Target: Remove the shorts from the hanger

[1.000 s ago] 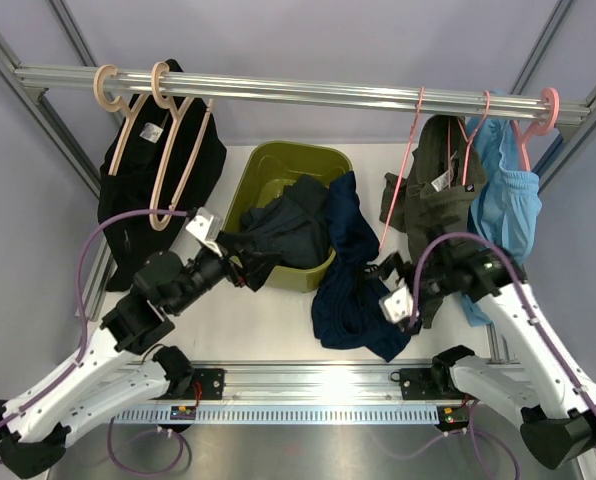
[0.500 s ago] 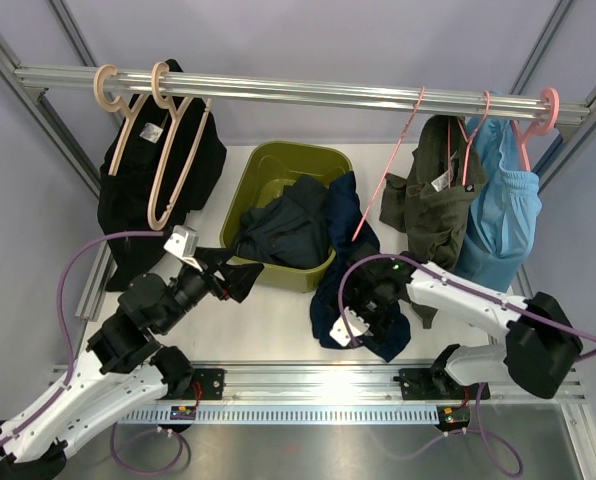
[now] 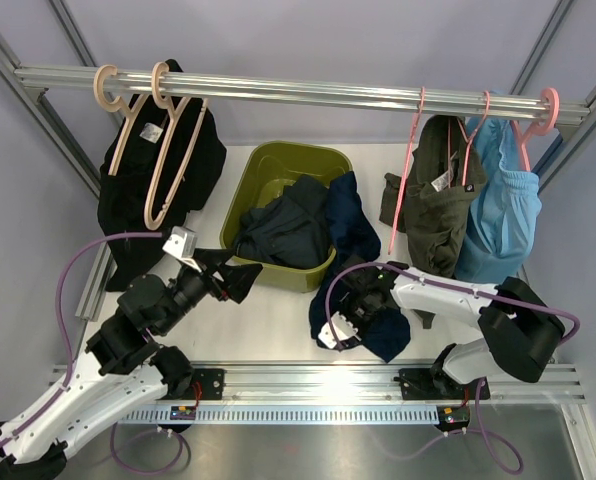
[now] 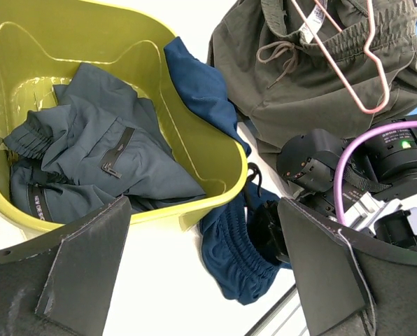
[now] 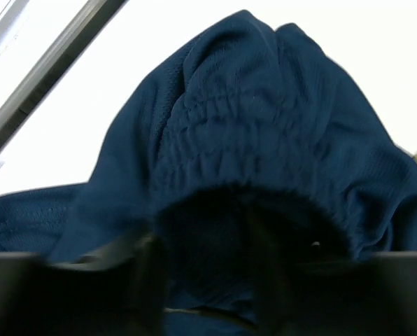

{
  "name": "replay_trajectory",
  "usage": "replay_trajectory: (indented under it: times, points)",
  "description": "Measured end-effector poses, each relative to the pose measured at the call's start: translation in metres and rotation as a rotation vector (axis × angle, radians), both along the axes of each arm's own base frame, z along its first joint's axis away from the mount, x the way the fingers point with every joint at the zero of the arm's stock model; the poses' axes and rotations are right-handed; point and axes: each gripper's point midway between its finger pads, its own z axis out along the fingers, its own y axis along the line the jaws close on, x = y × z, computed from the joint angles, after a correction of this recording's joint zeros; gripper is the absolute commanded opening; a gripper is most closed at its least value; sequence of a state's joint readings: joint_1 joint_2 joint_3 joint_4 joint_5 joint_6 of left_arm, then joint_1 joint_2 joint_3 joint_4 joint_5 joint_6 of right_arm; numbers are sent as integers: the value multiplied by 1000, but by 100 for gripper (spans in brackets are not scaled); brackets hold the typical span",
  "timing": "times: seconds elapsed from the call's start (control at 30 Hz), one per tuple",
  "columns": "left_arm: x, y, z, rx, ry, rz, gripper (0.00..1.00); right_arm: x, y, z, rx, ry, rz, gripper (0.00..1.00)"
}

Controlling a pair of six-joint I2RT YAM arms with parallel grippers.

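Note:
The navy shorts (image 3: 350, 228) are off the hanger, draped over the bin's right rim onto the table, waistband bunched near the front (image 4: 229, 252). The teal-slate shorts (image 3: 283, 230) lie crumpled inside the bin (image 4: 103, 143). My right gripper (image 3: 350, 312) is pressed down into the navy waistband (image 5: 250, 119). Its dark fingers (image 5: 152, 280) are buried in blurred fabric that lies between them, so the grip is unclear. Left of the bin, my left gripper (image 3: 240, 278) hovers open and holds nothing (image 4: 203, 204).
The yellow-green bin (image 3: 278, 160) stands mid-table. A bare pink hanger (image 3: 408, 165) hangs from the rail (image 3: 298, 90) beside olive-green shorts (image 3: 433, 215) and light-blue shorts (image 3: 498, 210) on hangers. Black garments (image 3: 128, 200) and two pale hangers hang at far left.
My right arm swung left and down from beside the olive shorts onto the navy waistband, jaws narrowing. The pink hanger swung and settled. My left arm drew back from the bin, then held still.

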State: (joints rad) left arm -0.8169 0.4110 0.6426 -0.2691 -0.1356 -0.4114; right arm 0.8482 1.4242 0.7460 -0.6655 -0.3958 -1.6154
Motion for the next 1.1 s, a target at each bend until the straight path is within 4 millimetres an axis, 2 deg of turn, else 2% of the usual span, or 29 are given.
replay_trajectory:
  times: [0.03,0.17,0.27,0.37,0.4,0.5,0.63,0.67,0.73,0.83,1.1]
  points:
    - [0,0,0,-1,-1,0,91,0,1,0,2,6,-13,32]
    - [-1,2,-2,-1,-1,0,91,-8,3,10,18,58,-64,17]
    - [-3,3,1,-9,-11,1,91,-23,12,44,82,137,-61,5]
    - [-5,6,8,-16,-32,1,91,-35,29,102,222,179,-45,2]
    - [-6,7,12,-19,-43,0,91,-40,35,130,289,189,-40,1]
    - [-9,12,35,-46,-91,1,91,-51,47,200,445,206,-28,0]
    - [-17,22,74,-104,-183,5,91,-62,58,279,610,267,-69,0]
    - [-19,24,81,-116,-200,6,92,-62,61,293,644,270,-81,0]
    - [-23,29,95,-138,-239,11,93,-58,67,324,714,275,-131,0]
    - [-26,35,106,-157,-276,20,93,-36,78,375,831,221,-226,0]
    - [-26,38,108,-156,-289,31,93,33,99,510,1171,-59,-364,0]
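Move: The navy shorts' bunched waistband lies right at the right hand's half-closed fingers, about 1 cm below their midpoint. The basket's middle is roughly 20 cm ahead and 15 cm to the left, some 5 cm higher, with the dark grey shorts in it about 18 cm ahead and 15 cm left. The olive shorts hang about 14 cm ahead, 15 cm right and 28 cm up. From the left hand that waistband lies about 24 cm right, 3 cm back and 27 cm down. Up, fast and by some 50 cm, the right hand goes once its fingers have shut on the navy waistband, pinching the cloth throughout. It drifts left about 10 cm and first draws back 6 cm, then swings forward again about 9 cm, the wrist rolling some 65 degrees until the fingers point left. The left hand, open and empty, rises about 11 cm, edging left and tipping its fingers up. ##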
